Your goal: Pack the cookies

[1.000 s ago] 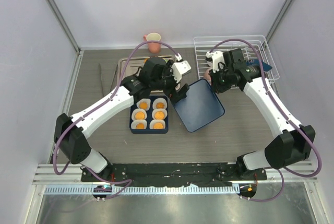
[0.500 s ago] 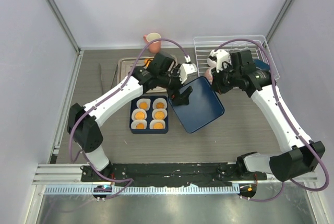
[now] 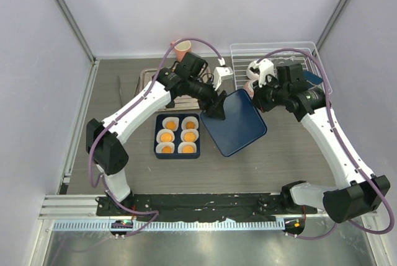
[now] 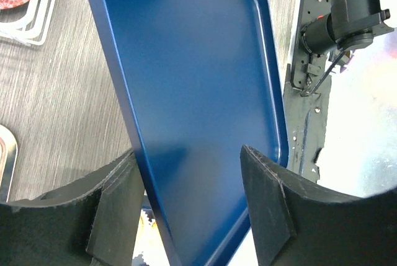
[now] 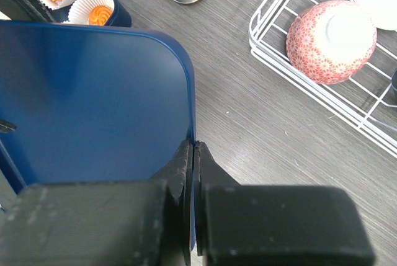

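Several orange cookies (image 3: 169,135) sit in white paper cups inside the dark blue box (image 3: 177,155) at the table's middle; two show in the right wrist view (image 5: 99,15). To its right a dark blue lid (image 3: 239,129) is tilted up. My right gripper (image 3: 253,95) (image 5: 193,145) is shut on the lid's (image 5: 93,92) far right edge. My left gripper (image 3: 217,110) (image 4: 188,154) straddles the lid's (image 4: 198,80) opposite edge. Its jaws stand open, the left finger close against the rim, the right one apart from it.
A white wire rack (image 3: 279,55) at the back right holds a red-patterned bowl (image 5: 322,43) upside down. A pink mug (image 3: 182,48) stands at the back. A metal tray (image 3: 147,81) lies behind the box, and thin tongs (image 3: 121,89) lie left of it.
My left gripper has stayed at the lid's left edge, and its jaws have narrowed around that edge. The right gripper keeps its hold on the lid.
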### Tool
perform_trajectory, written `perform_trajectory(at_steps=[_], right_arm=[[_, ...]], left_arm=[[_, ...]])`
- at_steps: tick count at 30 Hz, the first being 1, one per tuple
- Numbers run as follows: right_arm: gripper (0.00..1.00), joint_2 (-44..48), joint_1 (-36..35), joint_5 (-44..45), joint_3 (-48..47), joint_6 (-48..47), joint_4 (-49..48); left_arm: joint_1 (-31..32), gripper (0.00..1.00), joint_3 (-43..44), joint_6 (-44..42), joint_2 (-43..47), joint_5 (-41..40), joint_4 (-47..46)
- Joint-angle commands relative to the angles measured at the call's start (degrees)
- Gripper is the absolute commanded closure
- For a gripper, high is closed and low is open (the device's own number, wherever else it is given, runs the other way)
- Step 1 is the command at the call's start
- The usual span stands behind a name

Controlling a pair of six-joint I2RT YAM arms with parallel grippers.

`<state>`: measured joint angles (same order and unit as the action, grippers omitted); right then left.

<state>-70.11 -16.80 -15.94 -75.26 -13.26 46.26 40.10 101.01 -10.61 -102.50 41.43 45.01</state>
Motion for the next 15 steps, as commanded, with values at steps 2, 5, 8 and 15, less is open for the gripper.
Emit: perform_trajectory(at_steps=[2, 5, 8, 15], right_arm=[[0.99, 1.99, -0.43, 0.21, 0.03, 0.34, -3.98], [0.99, 2.25, -0.61, 0.13, -0.15, 0.77, -4.25], [0.99, 2.34, -0.78, 0.04, -0.32, 1.04, -4.34], [0.99, 3.22, -1.13, 0.12, -0.67, 1.83, -4.69]], left_arm=[[-0.11, 0.39, 3.66, 1.30, -0.60, -0.03, 2.44], [-0.11, 0.43, 4.10, 1.47, -1.30, -0.82, 2.88], [-0.11, 0.48, 4.54, 1.56, -1.74, -1.44, 3.24], [-0.02, 0.67, 6.83, 2.08, -3.32, -1.88, 4.46]])
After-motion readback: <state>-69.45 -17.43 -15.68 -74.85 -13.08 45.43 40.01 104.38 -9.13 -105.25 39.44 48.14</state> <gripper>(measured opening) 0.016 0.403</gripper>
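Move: The lid hangs tilted between the hands. Its middle is about 5 cm back and 5 cm right of the left gripper, slightly below, with the rim already between the open fingers. From the right gripper, which already pinches its far corner, the middle is about 7 cm back and 6 cm left. The cookie box lies some 15 cm left, 8 cm back and 12 cm below the left gripper; the baking tray some 15 cm left and 9 cm ahead. Hold the left gripper almost in place around the lid's left-hand rim and draw its fingers together from about two-thirds open to well under half, one on each side of the rim. Let that hand sink about 1 cm near the end. Keep the right gripper still and shut on the far corner. ##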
